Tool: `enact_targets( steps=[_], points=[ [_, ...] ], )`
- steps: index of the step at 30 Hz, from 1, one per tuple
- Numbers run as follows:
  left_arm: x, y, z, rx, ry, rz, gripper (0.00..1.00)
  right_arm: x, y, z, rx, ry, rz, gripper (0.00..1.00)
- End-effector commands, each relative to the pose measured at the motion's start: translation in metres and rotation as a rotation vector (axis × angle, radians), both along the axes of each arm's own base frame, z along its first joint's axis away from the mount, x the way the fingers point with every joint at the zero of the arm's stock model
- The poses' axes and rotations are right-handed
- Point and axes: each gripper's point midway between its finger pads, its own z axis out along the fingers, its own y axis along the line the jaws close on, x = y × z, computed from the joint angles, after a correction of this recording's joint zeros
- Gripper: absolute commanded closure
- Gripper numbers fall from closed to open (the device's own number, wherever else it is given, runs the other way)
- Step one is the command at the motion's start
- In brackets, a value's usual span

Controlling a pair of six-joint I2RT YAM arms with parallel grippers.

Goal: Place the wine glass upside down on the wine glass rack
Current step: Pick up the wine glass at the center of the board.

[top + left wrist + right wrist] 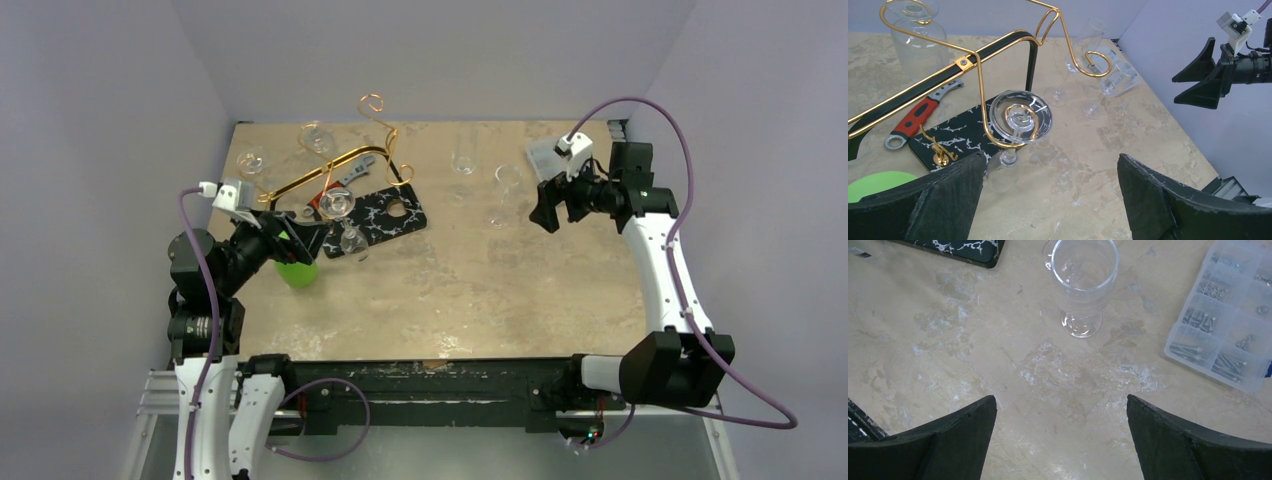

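A clear wine glass (pixel 1020 117) hangs upside down from a scroll loop of the gold wire wine glass rack (pixel 979 75). Its foot rests on the loop and its bowl (pixel 1000 175) points down over the black board. From above, the hung glass (pixel 337 205) is at the rack's (pixel 335 165) near end. My left gripper (pixel 1050 160) is open, its left finger close beside the bowl and nothing between the fingers. My right gripper (pixel 1060 402) is open over bare table, in front of another upright wine glass (pixel 1083 275). From above, the left gripper (pixel 300 235) and right gripper (pixel 552 208) stand far apart.
A black white-veined board (pixel 385 215) lies under the rack, with a red-handled wrench (pixel 915 117) behind it. A green object (pixel 297 272) sits under the left arm. More glasses (pixel 463 150) stand at the back. A clear screw box (pixel 1228 310) lies far right.
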Motion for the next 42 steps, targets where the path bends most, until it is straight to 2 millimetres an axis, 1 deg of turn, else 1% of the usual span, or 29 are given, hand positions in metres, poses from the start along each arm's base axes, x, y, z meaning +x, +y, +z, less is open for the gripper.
enact_targets(
  steps=[1, 7, 15, 18, 22, 27, 29, 33, 35, 37, 38, 40, 41, 42],
  points=[
    [0.0, -0.001, 0.003, 0.023, -0.033, -0.013, 0.0, 0.009, -0.002, 0.013, 0.018, -0.043, -0.048, 0.01],
    [-0.001, -0.001, 0.003, 0.024, -0.036, -0.012, 0.0, 0.007, -0.001, 0.013, 0.016, -0.036, -0.036, 0.01],
    [0.0, -0.001, 0.003, 0.026, -0.035, -0.009, 0.0, 0.01, -0.005, 0.02, -0.016, -0.043, -0.026, 0.01],
    [0.0, 0.0, 0.004, 0.026, -0.035, -0.009, 0.0, 0.014, -0.009, 0.024, -0.039, -0.053, -0.039, 0.01],
    [0.0, 0.0, 0.002, 0.029, -0.03, -0.004, 0.0, 0.02, -0.013, 0.023, -0.055, -0.038, -0.046, 0.04],
    [0.001, 0.001, 0.002, 0.03, -0.029, -0.002, 0.0, 0.034, -0.021, 0.027, -0.088, -0.055, -0.079, 0.07],
    [0.001, 0.001, 0.002, 0.029, -0.028, -0.002, 0.0, 0.042, -0.021, 0.028, -0.078, -0.042, -0.091, 0.11],
    [0.001, 0.002, 0.001, 0.032, -0.028, 0.003, 0.0, 0.058, -0.003, 0.039, -0.001, -0.016, -0.057, 0.24],
    [0.001, 0.003, 0.001, 0.034, -0.026, 0.008, 0.0, 0.069, 0.001, 0.044, -0.006, -0.026, -0.064, 0.27],
    [0.002, 0.002, 0.001, 0.034, -0.026, 0.007, 0.0, 0.083, 0.003, 0.043, -0.015, -0.031, -0.092, 0.3],
    [0.001, 0.002, 0.001, 0.035, -0.027, 0.007, 0.0, 0.091, 0.001, 0.044, -0.019, -0.037, -0.107, 0.34],
    [0.002, 0.003, 0.0, 0.035, -0.023, 0.009, 0.0, 0.101, 0.012, 0.041, -0.022, -0.022, -0.099, 0.42],
    [0.002, 0.003, -0.001, 0.035, -0.023, 0.009, 0.0, 0.105, 0.014, 0.034, -0.034, 0.004, -0.101, 0.45],
    [0.003, 0.003, 0.0, 0.035, -0.023, 0.009, 0.0, 0.109, 0.016, 0.03, -0.046, 0.015, -0.102, 0.47]
  ],
)
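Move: The wine glass I am going for stands about 12 cm ahead of my right hand and 9 cm to its left, its middle roughly 12 cm lower. The tall glass is some 7 cm beyond that wine glass and 9 cm further left. The clear parts box lies about 23 cm ahead of my right hand, 6 cm to its right, 20 cm down. From my left hand the wine glass is about 21 cm ahead, 36 cm right and 22 cm lower. After a short pause I carry my empty right hand forward about 9 cm, gathering speed and rising slightly, to come up on the right side of the wine glass, above its middle. On the way I narrow the wide-open fingers to a bit over half, still gripping nothing, and keep them slanting down, forward and left. ##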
